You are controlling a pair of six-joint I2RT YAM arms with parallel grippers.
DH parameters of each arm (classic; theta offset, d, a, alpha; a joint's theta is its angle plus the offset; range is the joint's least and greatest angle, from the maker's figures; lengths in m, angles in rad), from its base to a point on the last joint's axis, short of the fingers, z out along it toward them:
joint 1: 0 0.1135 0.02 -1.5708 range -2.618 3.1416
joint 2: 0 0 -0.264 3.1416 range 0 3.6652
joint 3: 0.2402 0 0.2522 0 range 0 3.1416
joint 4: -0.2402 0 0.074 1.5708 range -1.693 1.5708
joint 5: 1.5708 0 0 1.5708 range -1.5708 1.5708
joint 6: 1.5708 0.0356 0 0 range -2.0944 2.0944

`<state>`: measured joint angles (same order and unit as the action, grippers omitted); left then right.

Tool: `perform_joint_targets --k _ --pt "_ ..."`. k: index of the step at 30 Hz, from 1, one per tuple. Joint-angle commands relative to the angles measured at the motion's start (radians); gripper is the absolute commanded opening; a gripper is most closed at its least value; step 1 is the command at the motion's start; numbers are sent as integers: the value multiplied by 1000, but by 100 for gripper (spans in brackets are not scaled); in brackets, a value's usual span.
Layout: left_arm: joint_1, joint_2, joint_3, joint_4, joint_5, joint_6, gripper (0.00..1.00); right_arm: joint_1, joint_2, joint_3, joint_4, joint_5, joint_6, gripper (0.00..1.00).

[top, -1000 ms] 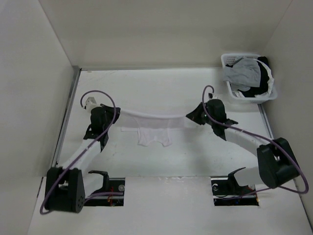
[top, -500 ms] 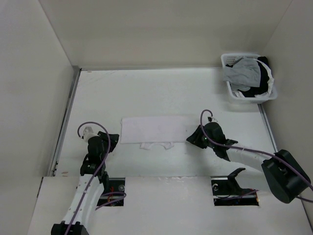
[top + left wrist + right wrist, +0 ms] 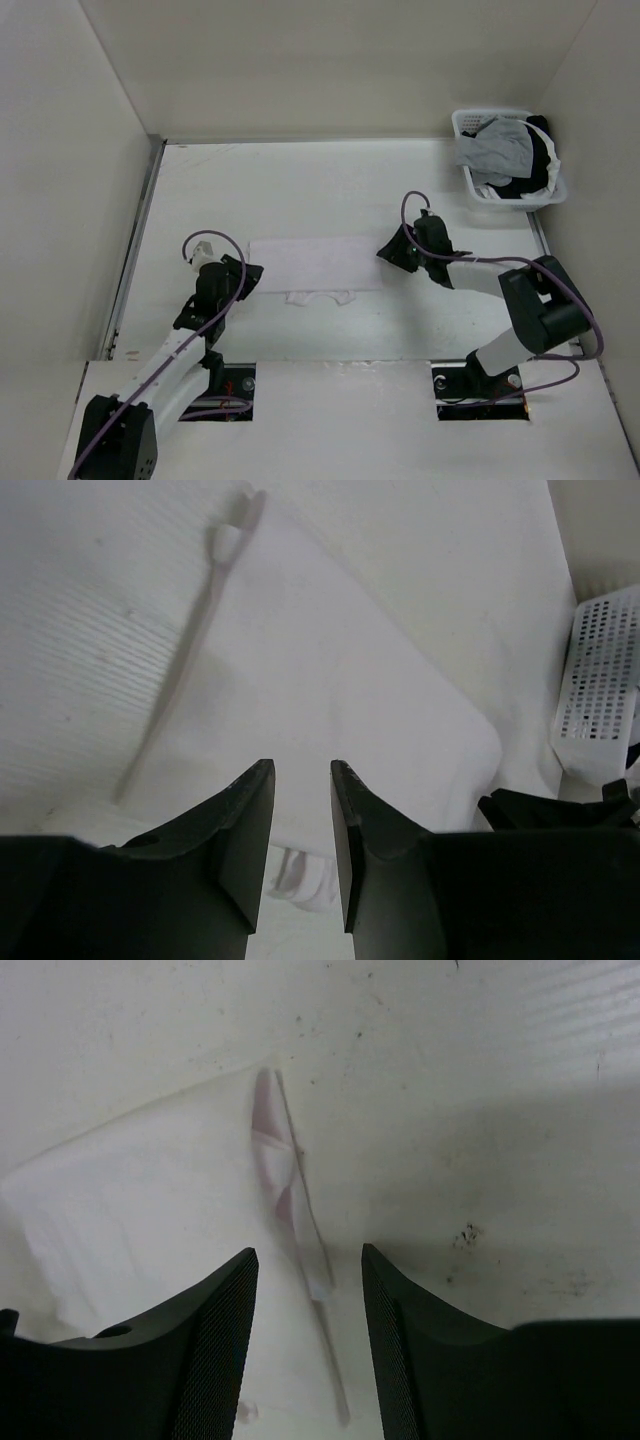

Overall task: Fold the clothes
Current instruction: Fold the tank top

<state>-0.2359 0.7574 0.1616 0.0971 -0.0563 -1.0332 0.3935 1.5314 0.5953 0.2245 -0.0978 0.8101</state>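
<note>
The clothes [image 3: 315, 264], a plain white garment, lie flat on the table as a wide folded band, with a small scalloped piece sticking out at the near edge. My left gripper [image 3: 251, 275] sits at the band's left end, open, with nothing between its fingers. In the left wrist view the clothes [image 3: 330, 680] spread out beyond the left gripper [image 3: 300, 772]. My right gripper [image 3: 386, 250] sits at the right end, also open and holding nothing. The right wrist view has the clothes [image 3: 150, 1200] lying ahead of the right gripper [image 3: 310, 1257], a thin hem running between the fingers.
A white laundry basket [image 3: 520, 203] stands at the back right corner with a grey garment [image 3: 495, 148] and a black garment [image 3: 537, 160] in it. Its wall [image 3: 598, 670] shows in the left wrist view. White walls close in the table on three sides.
One second ago both grippers held the garment stretched between them above the table. Both have opened and let go, and the garment now lies flat. The arms drew in lower at its ends.
</note>
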Motion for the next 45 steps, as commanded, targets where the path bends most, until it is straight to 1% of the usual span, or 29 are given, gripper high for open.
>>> perform_joint_targets --k 1,3,5,6,8,9,11,12,14,16,20,22,24,26,28,35,40,42,44,45 --pt "-56 23 59 156 -62 8 27 -17 38 26 27 -77 -9 51" --pt "-76 34 72 167 -79 21 27 -17 88 50 27 -123 -12 51" --pt "-91 45 87 179 -86 36 27 -12 145 73 39 -196 -5 48" --pt "-93 49 92 185 -86 39 27 -12 163 77 55 -212 4 44" --pt "-93 57 102 193 -86 41 27 -12 167 55 94 -204 40 33" --pt "-93 60 107 197 -86 42 27 -17 151 35 120 -189 58 26" --pt "-101 72 118 208 -79 44 27 -28 98 -11 156 -140 83 18" --pt "-111 79 124 213 -79 44 27 -34 54 -38 165 -119 92 15" --pt "-147 94 134 222 -85 44 27 -40 -60 -90 151 -82 93 13" --pt "-185 112 144 239 -92 42 27 -40 -192 -129 77 -36 81 12" --pt "-246 144 147 277 -108 29 27 -26 -439 -117 -181 87 12 11" --pt "-271 157 145 289 -114 22 27 6 -510 -69 -287 121 -17 12" --pt "-286 160 145 296 -116 18 27 47 -525 0 -370 142 -34 12" --pt "-292 152 142 296 -113 15 27 105 -493 81 -425 164 -40 12" --pt "-294 135 136 290 -108 12 27 165 -429 161 -453 208 -34 12" --pt "-276 63 136 236 -63 9 28 336 -75 501 -534 285 52 9" --pt "-219 -19 133 193 -4 9 28 440 183 768 -603 311 148 7" --pt "-187 -56 130 175 18 5 28 469 261 854 -628 319 184 8" --pt "-150 -92 127 156 44 4 29 486 343 928 -648 323 233 12" --pt "-98 -122 116 138 90 2 29 511 410 958 -631 339 288 31"
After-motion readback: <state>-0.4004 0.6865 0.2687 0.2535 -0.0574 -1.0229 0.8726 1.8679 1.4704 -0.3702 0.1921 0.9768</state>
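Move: The right hand's open fingers straddle the folded tank top's right edge, whose gripping spot lies about 3 cm left, 1 cm ahead and 1 cm below. The tank top's middle is some 18 cm left and 2 cm back; its shoulder straps poke out roughly 16 cm left and 11 cm back. From the left hand that right edge lies about 32 cm right and 4 cm ahead. Right fingers pinch the right edge and carry it up, then some 20 cm left; open left hand rises. ##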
